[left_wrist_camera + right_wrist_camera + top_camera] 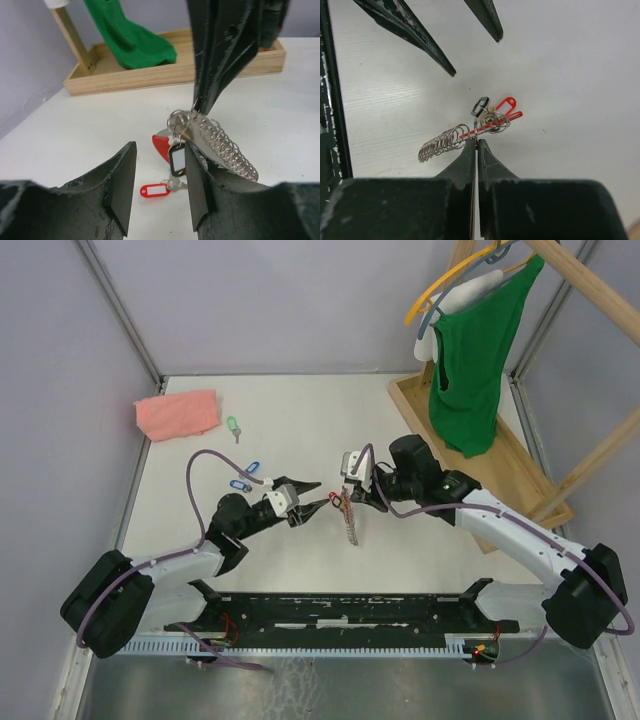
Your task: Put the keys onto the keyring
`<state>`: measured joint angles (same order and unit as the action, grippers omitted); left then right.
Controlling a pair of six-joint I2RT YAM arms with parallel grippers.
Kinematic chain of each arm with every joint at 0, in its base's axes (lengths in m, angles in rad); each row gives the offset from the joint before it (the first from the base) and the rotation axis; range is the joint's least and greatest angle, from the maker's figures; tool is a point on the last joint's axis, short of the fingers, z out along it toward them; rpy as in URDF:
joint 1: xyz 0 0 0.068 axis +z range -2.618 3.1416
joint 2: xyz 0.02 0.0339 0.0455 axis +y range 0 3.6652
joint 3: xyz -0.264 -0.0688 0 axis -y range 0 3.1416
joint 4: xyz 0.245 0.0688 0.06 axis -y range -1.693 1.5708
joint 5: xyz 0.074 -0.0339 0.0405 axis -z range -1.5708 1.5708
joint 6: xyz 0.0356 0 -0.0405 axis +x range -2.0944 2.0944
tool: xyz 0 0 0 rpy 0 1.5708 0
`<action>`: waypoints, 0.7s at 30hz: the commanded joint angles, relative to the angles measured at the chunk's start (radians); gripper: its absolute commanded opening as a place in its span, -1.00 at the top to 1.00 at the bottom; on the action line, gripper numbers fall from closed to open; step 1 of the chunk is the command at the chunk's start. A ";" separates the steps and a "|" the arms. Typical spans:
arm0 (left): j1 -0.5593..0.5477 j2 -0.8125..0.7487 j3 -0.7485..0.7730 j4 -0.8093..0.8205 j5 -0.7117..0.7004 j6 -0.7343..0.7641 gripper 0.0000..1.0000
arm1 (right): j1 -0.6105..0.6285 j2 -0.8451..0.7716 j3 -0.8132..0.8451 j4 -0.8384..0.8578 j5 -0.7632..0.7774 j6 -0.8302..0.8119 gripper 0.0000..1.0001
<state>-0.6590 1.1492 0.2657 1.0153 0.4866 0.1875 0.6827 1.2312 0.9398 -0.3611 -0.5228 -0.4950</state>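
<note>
My right gripper point(347, 498) point(477, 141) is shut on one loop of the keyring point(349, 520) point(442, 142), holding its row of silver loops point(225, 147) tilted above the table. A black tag point(177, 159) point(480, 106) hangs from its end, beside the curved red band point(161, 146). A red-tagged key point(155, 190) point(506, 106) hangs from the keyring. My left gripper point(327, 492) point(160, 160) is open just left of the keyring, with nothing between its fingers. Two blue keys point(245, 476) and a green key point(233, 426) lie further left.
A folded pink cloth point(177, 414) lies at the back left. A wooden rack base point(500, 455) with a green garment point(470, 360) on a hanger fills the back right. Walls close in both sides, and a black rail point(350, 608) runs along the near edge.
</note>
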 commanded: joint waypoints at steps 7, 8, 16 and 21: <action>-0.004 -0.032 0.158 -0.416 -0.294 -0.212 -0.08 | 0.002 -0.262 -0.015 -0.095 0.395 0.055 0.99; -0.004 -0.019 0.169 -0.436 -0.295 -0.233 -0.09 | 0.002 -0.276 -0.014 -0.109 0.413 0.058 0.99; -0.007 0.174 0.299 -0.511 -0.291 -0.406 -0.02 | 0.002 -0.363 -0.071 -0.129 0.555 0.075 0.99; -0.063 0.309 0.397 -0.600 -0.367 -0.474 -0.01 | 0.002 -0.398 -0.116 -0.102 0.599 0.080 0.99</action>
<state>-0.6735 1.3872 0.5709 0.4904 0.1951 -0.1799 0.6827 0.8738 0.8433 -0.5144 0.0029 -0.4313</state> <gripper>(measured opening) 0.506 0.015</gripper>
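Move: The red-tagged key lies on the table about 6 cm ahead of the open left hand, 5 cm to its right and roughly 16 cm below. The keyring in the right hand's shut fingers hangs some 4 cm back and 6 cm right of the left hand, about 2 cm lower; the blue-tagged keys lie about 12 cm ahead and 22 cm left. From the right hand, the red-tagged key is about 6 cm ahead, 1 cm left and 15 cm below. Open left hand dips 7 cm, forward 6, towards the red-tagged key; right draws the keyring 10 cm right. ##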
